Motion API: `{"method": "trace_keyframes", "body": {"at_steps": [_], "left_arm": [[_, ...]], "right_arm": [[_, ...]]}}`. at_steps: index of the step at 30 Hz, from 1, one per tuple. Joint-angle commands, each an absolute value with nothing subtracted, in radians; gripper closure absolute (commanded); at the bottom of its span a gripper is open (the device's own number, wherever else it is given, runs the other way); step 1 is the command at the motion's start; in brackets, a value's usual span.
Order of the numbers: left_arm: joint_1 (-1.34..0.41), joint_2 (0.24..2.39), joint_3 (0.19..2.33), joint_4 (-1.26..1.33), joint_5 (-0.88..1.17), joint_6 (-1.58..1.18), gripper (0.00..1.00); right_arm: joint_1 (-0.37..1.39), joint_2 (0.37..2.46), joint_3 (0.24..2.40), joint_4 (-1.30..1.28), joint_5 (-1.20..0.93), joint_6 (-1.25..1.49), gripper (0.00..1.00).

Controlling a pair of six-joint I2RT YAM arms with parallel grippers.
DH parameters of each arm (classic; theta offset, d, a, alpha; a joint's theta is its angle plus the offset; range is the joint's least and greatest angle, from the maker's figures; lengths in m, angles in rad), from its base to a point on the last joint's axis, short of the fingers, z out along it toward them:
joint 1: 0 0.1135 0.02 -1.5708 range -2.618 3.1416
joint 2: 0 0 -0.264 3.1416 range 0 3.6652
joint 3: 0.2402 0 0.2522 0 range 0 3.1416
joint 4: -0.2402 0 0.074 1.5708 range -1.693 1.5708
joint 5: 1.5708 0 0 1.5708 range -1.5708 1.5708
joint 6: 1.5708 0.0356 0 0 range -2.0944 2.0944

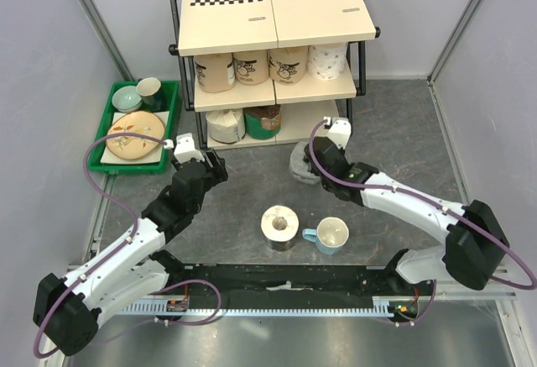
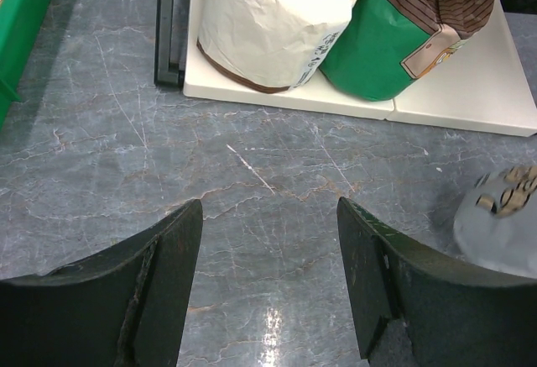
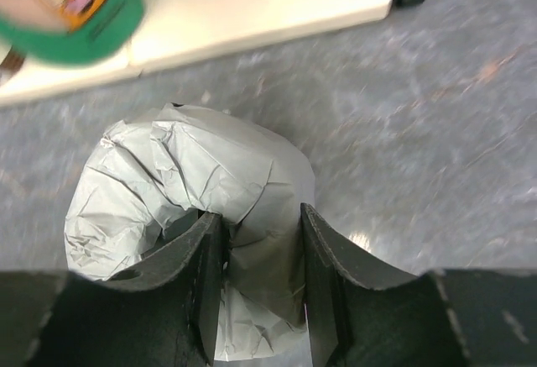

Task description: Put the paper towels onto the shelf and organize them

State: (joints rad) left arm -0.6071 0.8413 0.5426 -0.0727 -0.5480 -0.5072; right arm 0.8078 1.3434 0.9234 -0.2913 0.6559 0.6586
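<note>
The shelf stands at the back centre. Its middle tier holds several paper towel rolls. Its bottom board holds a cream roll and a green-wrapped brown roll. My right gripper is shut on the wall of a grey-wrapped roll, one finger in its core, just in front of the bottom tier. I cannot tell whether the roll touches the table. The grey roll also shows at the right edge of the left wrist view. A tan roll stands upright mid-table. My left gripper is open and empty, high over the table left of the grey roll.
A white mug with a light-blue handle stands right of the tan roll. A green tray of dishes lies at the left, beside the shelf. Grey walls close in both sides.
</note>
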Motion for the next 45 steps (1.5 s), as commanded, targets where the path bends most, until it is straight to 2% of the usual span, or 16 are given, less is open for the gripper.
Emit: {"method": "trace_keyframes", "body": {"at_steps": [1,15,30,45], "left_arm": [[-0.606,0.833,0.541,-0.034,-0.551,-0.538,0.28],[-0.606,0.834,0.545,-0.032,-0.535,-0.548,0.28],[-0.606,0.833,0.534,-0.031,-0.511,-0.561,0.28],[-0.606,0.847,0.538,-0.025,-0.503,-0.560,0.28]], "right_arm": [[0.720,1.419,1.035,-0.141,0.651,0.598,0.57],[0.577,1.698,1.288,-0.008,0.523,0.506,0.59],[0.563,1.769,1.238,0.227,0.525,0.520,0.60],[0.561,1.816,1.249,0.233,0.532,0.518,0.60]]}}
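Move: The right gripper already holds the gray paper towel by its right-hand wall. The free spot on the bottom shelf lies about 17 cm ahead of that hand, 5 cm to its left and some 4 cm lower. The green paper towel stands roughly 10 cm left of the spot, level with it; the white one is about 12 cm farther left again. From the left gripper, the spot is some 19 cm ahead and 25 cm to the right. Keep the right gripper shut on the gray paper towel and carry it forward about 17 cm, fast at first and then easing, in under the middle shelf board to the free spot beside the green one. Tip the fingers up some 10 degrees towards level as you go in, rising slightly, then finish by sinking 1 to 2 cm towards the bottom shelf without letting go. ##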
